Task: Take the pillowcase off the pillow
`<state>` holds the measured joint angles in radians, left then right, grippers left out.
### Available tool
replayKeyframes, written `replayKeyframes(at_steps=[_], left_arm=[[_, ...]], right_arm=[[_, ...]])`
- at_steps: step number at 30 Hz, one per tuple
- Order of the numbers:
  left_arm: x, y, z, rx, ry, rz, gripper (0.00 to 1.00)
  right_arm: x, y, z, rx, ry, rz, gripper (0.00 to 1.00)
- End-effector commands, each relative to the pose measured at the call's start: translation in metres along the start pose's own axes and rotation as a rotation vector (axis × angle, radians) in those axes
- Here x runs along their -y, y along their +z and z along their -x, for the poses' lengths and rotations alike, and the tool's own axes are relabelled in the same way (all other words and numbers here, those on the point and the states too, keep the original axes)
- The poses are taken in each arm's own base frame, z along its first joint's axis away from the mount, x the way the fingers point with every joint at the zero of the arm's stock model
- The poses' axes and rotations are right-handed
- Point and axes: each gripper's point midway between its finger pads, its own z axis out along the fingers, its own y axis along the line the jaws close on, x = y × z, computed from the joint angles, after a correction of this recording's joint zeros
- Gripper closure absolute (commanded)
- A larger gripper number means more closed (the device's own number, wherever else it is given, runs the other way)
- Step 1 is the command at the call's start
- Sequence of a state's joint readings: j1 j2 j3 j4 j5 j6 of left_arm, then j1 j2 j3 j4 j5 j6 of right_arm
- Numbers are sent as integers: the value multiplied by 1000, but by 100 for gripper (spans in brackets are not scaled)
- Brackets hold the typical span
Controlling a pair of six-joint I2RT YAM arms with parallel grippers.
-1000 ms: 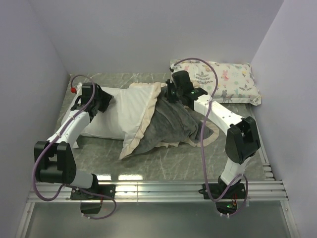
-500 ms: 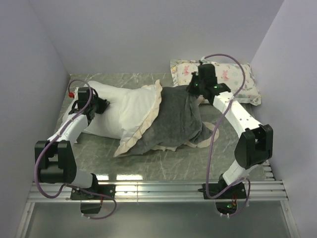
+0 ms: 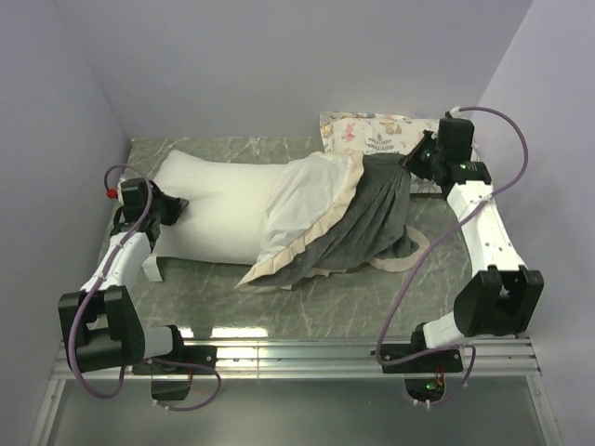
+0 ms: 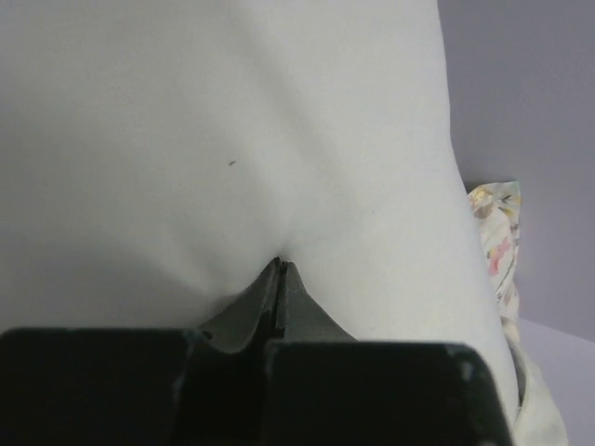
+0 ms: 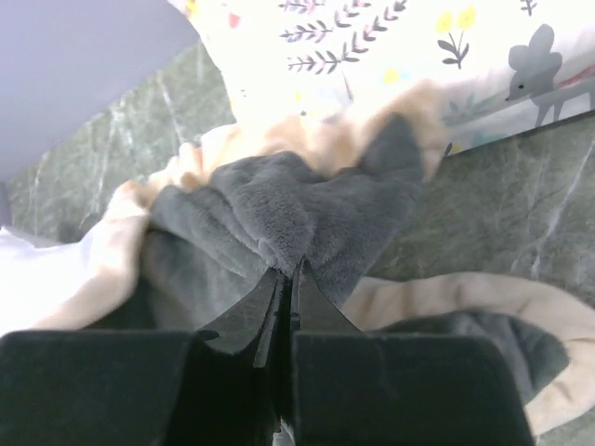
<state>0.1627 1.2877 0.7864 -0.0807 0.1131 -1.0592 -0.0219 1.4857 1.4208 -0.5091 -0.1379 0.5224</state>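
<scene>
The plain white pillow point(image 3: 218, 200) lies across the table's left half, its right end still inside the pillowcase point(image 3: 372, 218). The pillowcase is dark grey plush with a cream frill point(image 3: 311, 232) and is stretched to the right. My left gripper point(image 3: 172, 210) is shut on the pillow's left end; the white fabric point(image 4: 232, 139) fills the left wrist view around the jaws point(image 4: 280, 265). My right gripper point(image 3: 415, 160) is shut on a fold of the grey plush point(image 5: 297, 214) at the pillowcase's far right end, with the jaws point(image 5: 289, 272) pinching it.
A small animal-and-plant print pillow point(image 3: 372, 135) lies at the back right, partly behind my right arm; it also shows in the right wrist view point(image 5: 390, 46). Purple walls close in the left, back and right. The metal rail point(image 3: 297, 353) runs along the near edge.
My right gripper has pulled the pillowcase rightward and back, stretching it off the pillow. My left gripper has drawn the pillow's end leftward. More white pillow is bare now.
</scene>
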Motion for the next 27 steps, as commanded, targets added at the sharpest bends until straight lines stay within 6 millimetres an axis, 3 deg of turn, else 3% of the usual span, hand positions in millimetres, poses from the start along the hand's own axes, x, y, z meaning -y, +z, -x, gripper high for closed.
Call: replayKeyframes(at_steps=[1, 2, 5, 6, 8, 9, 10, 13, 16, 21, 23, 24, 27], left_arm=[[-32, -5, -3, -8, 98, 133, 99], [-21, -8, -6, -12, 123, 107, 100], [13, -19, -8, -21, 213, 34, 79], [32, -25, -3, -5, 262, -7, 58], [50, -39, -14, -6, 333, -28, 40], [65, -47, -13, 12, 370, -48, 31], [69, -52, -15, 18, 387, -45, 23], [74, -71, -26, 15, 403, -37, 11], [68, -84, -45, 2, 396, -16, 7], [64, -93, -89, -59, 377, -31, 1], [58, -82, -106, -108, 377, -28, 1], [66, -77, -112, -122, 361, -68, 1], [55, -50, -139, -208, 388, -39, 1]], right_arm=[[-25, -34, 41, 217, -74, 52, 100], [-31, -32, 29, 194, -103, 71, 100], [-54, -31, -2, 140, -201, 94, 100], [-59, -30, -11, 127, -225, 105, 98], [-65, -26, -30, 104, -264, 103, 89], [-66, -24, -36, 90, -273, 109, 84], [-67, -23, -42, 77, -288, 115, 70], [-73, -24, -54, 59, -328, 131, 44], [-77, -31, -59, 67, -372, 130, 30], [-77, -35, -71, 55, -405, 144, 23], [-78, -32, -81, 36, -414, 160, 23], [-82, -33, -88, 25, -426, 179, 22], [-85, -34, -104, 5, -445, 192, 21]])
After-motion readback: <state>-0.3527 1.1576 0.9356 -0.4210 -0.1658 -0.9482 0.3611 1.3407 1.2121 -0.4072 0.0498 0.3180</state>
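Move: Some 12 cm to the right of the left hand, about 3 cm back and 5 cm below, lies the pillow stretch it heads for; the folded-back white lining is some 33 cm right, about level in depth. From the right hand, the bunched grey pillowcase folds beside the cream hem lie about 12 cm left, 8 cm back and 9 cm below; the patterned pillow is about 7 cm ahead, straight in line and 18 cm below. Letting go of the pillow's left end, the left hand opens wide, lifts about 9 cm and swings some 13 cm right and 6 cm back over the pillow, turning clockwise, then sinks about 5 cm towards it. The right hand first travels left and slightly up, opens to release the stretched grey pillowcase, and keeps on left and back, about 11 cm left in all, ending slightly lower over the folds beside the cream hem. ##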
